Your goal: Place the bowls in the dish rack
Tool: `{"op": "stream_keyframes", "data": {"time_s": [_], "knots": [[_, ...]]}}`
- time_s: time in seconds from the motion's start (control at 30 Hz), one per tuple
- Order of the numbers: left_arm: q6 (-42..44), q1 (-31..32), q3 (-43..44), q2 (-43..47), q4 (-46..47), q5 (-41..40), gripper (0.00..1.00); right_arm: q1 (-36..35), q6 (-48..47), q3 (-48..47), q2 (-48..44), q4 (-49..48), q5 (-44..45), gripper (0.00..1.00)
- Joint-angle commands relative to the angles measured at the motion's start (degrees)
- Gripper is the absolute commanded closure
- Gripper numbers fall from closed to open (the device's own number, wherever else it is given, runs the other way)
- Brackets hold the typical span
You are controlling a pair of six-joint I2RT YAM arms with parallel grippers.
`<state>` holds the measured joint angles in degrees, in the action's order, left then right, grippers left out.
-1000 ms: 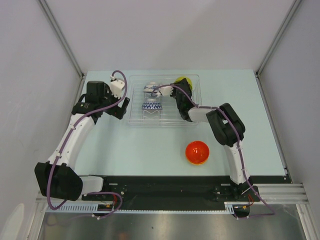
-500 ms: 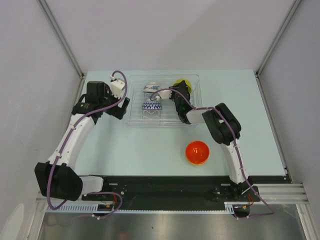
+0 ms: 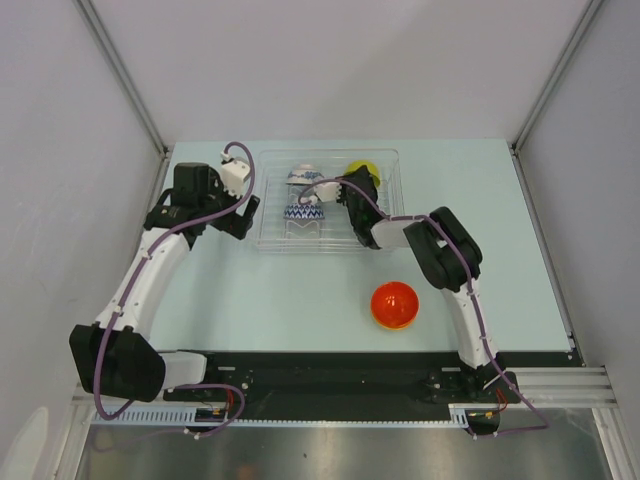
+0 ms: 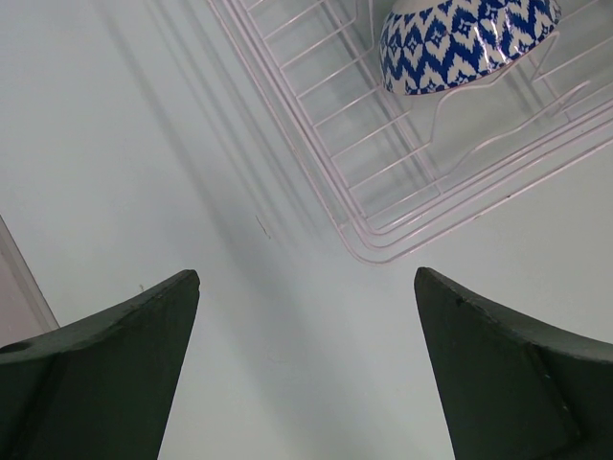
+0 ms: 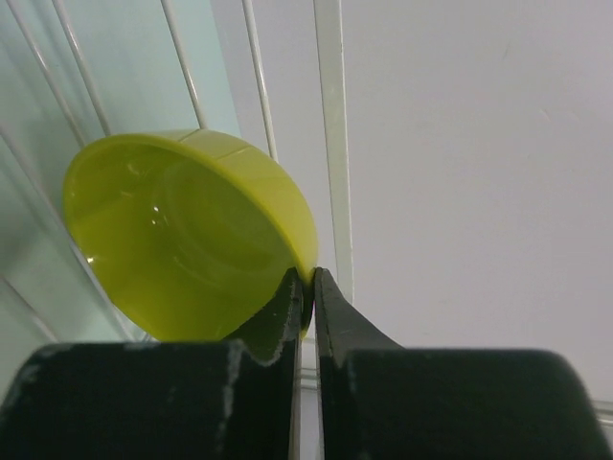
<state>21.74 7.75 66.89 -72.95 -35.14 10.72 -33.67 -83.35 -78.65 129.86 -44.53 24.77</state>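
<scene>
The yellow-green bowl (image 5: pixel 182 240) stands on edge among the prongs at the far right of the clear dish rack (image 3: pixel 268 205). My right gripper (image 5: pixel 311 275) is shut on its rim; from above the gripper (image 3: pixel 350 182) hides part of that bowl (image 3: pixel 364 168). Two white bowls with blue patterns sit in the rack's left half, one at the back (image 3: pixel 303 176) and one nearer (image 3: pixel 302 211). The nearer one (image 4: pixel 469 38) shows in the left wrist view. An orange-red bowl (image 3: pixel 394 304) lies on the table near the front. My left gripper (image 4: pixel 305 278) hangs open and empty over bare table by the rack's left corner (image 4: pixel 369 251).
The light table (image 3: pixel 250 290) is bounded by grey walls on the left, back and right. The right arm's elbow (image 3: pixel 445 250) reaches over the rack's front right corner. The black base rail (image 3: pixel 330 375) runs along the near edge.
My right wrist has shifted slightly left and nearer inside the rack with the yellow-green bowl. The left arm has stayed still.
</scene>
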Motion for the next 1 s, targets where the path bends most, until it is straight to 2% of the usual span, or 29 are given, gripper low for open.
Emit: {"op": "stream_keyframes", "data": {"time_s": [0.0,0.37,0.7,0.97], "knots": [[1.0,-0.4,-1.0,1.9,1.6,1.0,0.00,-0.2,5.0,-1.8,-2.2,9.3,-0.3,0.92],[1.3,-0.5,-1.0,2.0,1.6,0.8,0.00,0.1,10.5,-5.4,-4.5,23.4,-1.5,0.76],[1.4,-0.5,-0.7,2.0,1.8,0.7,0.00,0.2,13.8,-8.5,-5.2,33.8,-3.9,0.68],[1.4,-0.5,0.1,1.8,1.6,0.5,0.00,0.4,17.7,-12.7,-5.8,46.2,-6.8,0.64]]}}
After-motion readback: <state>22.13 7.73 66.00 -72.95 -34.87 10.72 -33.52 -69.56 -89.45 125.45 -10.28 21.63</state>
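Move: The yellow bowl stands on edge in the rack with its rim between the right fingers; its middle is about 3 cm ahead of the hand, 2 cm to the left and 5 cm below. The two blue-patterned bowls are both some 13 cm to the left, one about level with the hand, the other roughly 8 cm back. The red bowl is about 30 cm back and 8 cm right. From the left hand the yellow bowl is about 22 cm ahead and 25 cm right. Tipping its fingertips downward by some 20 degrees while almost staying in place, the right hand opens from nearly shut to about a third and releases its pinch on the yellow bowl's rim. The fingers sink only about 1 cm and ease slightly back, ending spread astride the rim, one inside the bowl and one outside. ##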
